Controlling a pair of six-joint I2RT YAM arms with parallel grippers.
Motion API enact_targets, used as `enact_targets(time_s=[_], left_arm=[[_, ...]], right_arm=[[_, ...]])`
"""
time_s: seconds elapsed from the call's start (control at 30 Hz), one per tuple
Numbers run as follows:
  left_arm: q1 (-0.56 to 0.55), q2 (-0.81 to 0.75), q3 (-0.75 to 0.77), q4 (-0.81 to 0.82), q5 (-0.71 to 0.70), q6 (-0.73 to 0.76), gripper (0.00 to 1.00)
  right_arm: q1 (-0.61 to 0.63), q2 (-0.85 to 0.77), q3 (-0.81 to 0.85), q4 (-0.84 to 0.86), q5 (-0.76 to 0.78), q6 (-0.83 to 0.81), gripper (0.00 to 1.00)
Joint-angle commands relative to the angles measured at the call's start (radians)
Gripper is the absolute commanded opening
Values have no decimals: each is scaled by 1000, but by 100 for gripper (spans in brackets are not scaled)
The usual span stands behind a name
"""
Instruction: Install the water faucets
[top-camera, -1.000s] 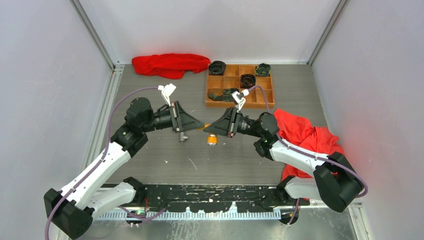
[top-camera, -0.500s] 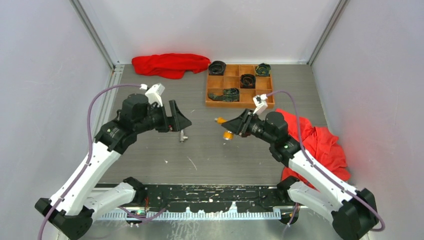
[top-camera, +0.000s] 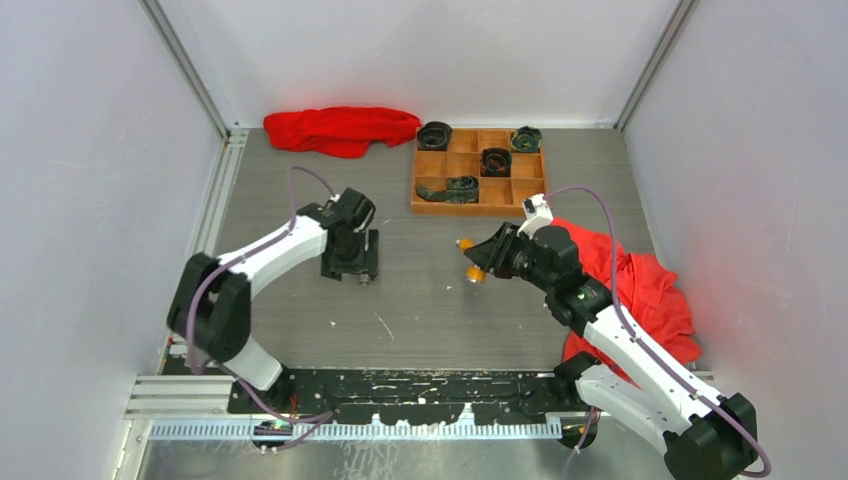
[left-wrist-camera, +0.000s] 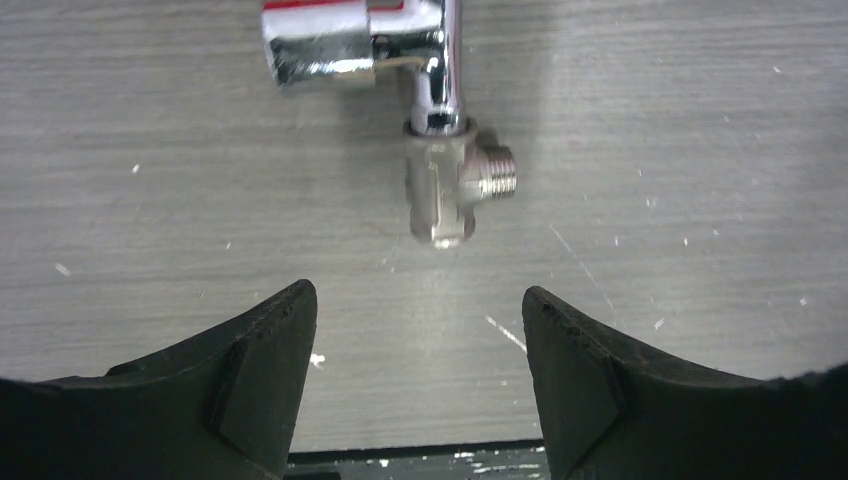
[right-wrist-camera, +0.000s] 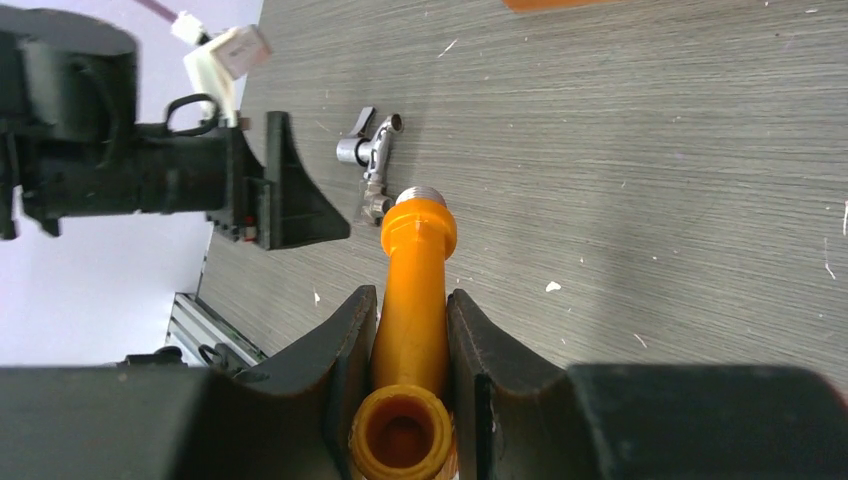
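The shiny silver water faucet (left-wrist-camera: 440, 170) lies on the grey table, its chrome handle (left-wrist-camera: 320, 40) at the top of the left wrist view. My left gripper (left-wrist-camera: 420, 300) points down just short of it, open and holding nothing. From above, the left gripper (top-camera: 352, 266) hangs over the silver faucet (top-camera: 366, 275). My right gripper (right-wrist-camera: 412, 300) is shut on the orange-yellow faucet (right-wrist-camera: 418, 240), whose threaded end points toward the silver faucet (right-wrist-camera: 370, 165). In the top view the right gripper (top-camera: 480, 262) holds the orange faucet (top-camera: 465, 243) above the table's middle.
A wooden compartment tray (top-camera: 478, 209) at the back holds several dark rolled items (top-camera: 495, 160). One red cloth (top-camera: 340, 128) lies at the back left. Another red cloth (top-camera: 625, 275) lies under the right arm.
My left gripper has opened and swung round to point down over the silver faucet. The right gripper has pulled away to the right with the orange faucet.
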Motion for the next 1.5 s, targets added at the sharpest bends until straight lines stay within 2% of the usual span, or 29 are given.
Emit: enact_targets(time_s=[0.0, 0.13, 0.27, 0.57, 0.7, 0.87, 0.9, 0.93, 1.0, 1.17, 1.27, 1.37, 1.47], left_arm=[[-10, 92, 70, 59, -8, 26, 75], [-16, 196, 105, 60, -5, 19, 74], [-25, 275, 149, 63, -35, 5, 67], [-27, 326, 172, 61, -34, 9, 55], [-27, 330, 156, 66, -16, 9, 38], [-26, 286, 183, 49, 12, 2, 5], [-25, 268, 200, 38, 23, -2, 0], [-25, 239, 218, 31, 37, -7, 0], [-23, 173, 249, 32, 82, -32, 0], [3, -38, 272, 118, 233, -179, 0], [40, -144, 224, 206, 305, -304, 0], [88, -236, 145, 287, 371, -445, 0], [123, -311, 56, 406, 492, -601, 0]], right_arm=[[1, -13, 44, 34, -1, -7, 0], [0, -21, 32, 43, 2, 0, 0], [0, -9, 30, 52, -15, 10, 0], [1, -4, 24, 61, -38, 23, 0], [1, 7, 27, 66, -47, 26, 0], [2, 25, 36, 102, -97, 7, 0], [2, 32, 42, 118, -125, -20, 1], [6, 36, 49, 136, -155, -40, 1], [55, 29, 70, 145, -141, -144, 1], [343, -38, 69, 224, 142, -503, 1], [460, -55, 16, 343, 235, -717, 1], [540, -62, -54, 480, 236, -958, 0], [637, -31, -109, 628, 327, -1190, 0]])
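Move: The chrome faucet's metal fitting lies about 3 cm ahead of the left hand, 2 cm to its right and 6 cm below. The faucet's chrome body lies about 8 cm ahead, 1 cm right. The orange faucet, held in the right hand, is level with the left hand, roughly 27 cm to its right and 12 cm higher; the wooden tray stands some 37 cm ahead and 33 cm right. From the right hand, the fitting lies about 3 cm ahead, 25 cm left and 18 cm below. Left sinks about 5 cm, pinches the fitting and lifts; right, still gripping orange, swings left, back and up. ##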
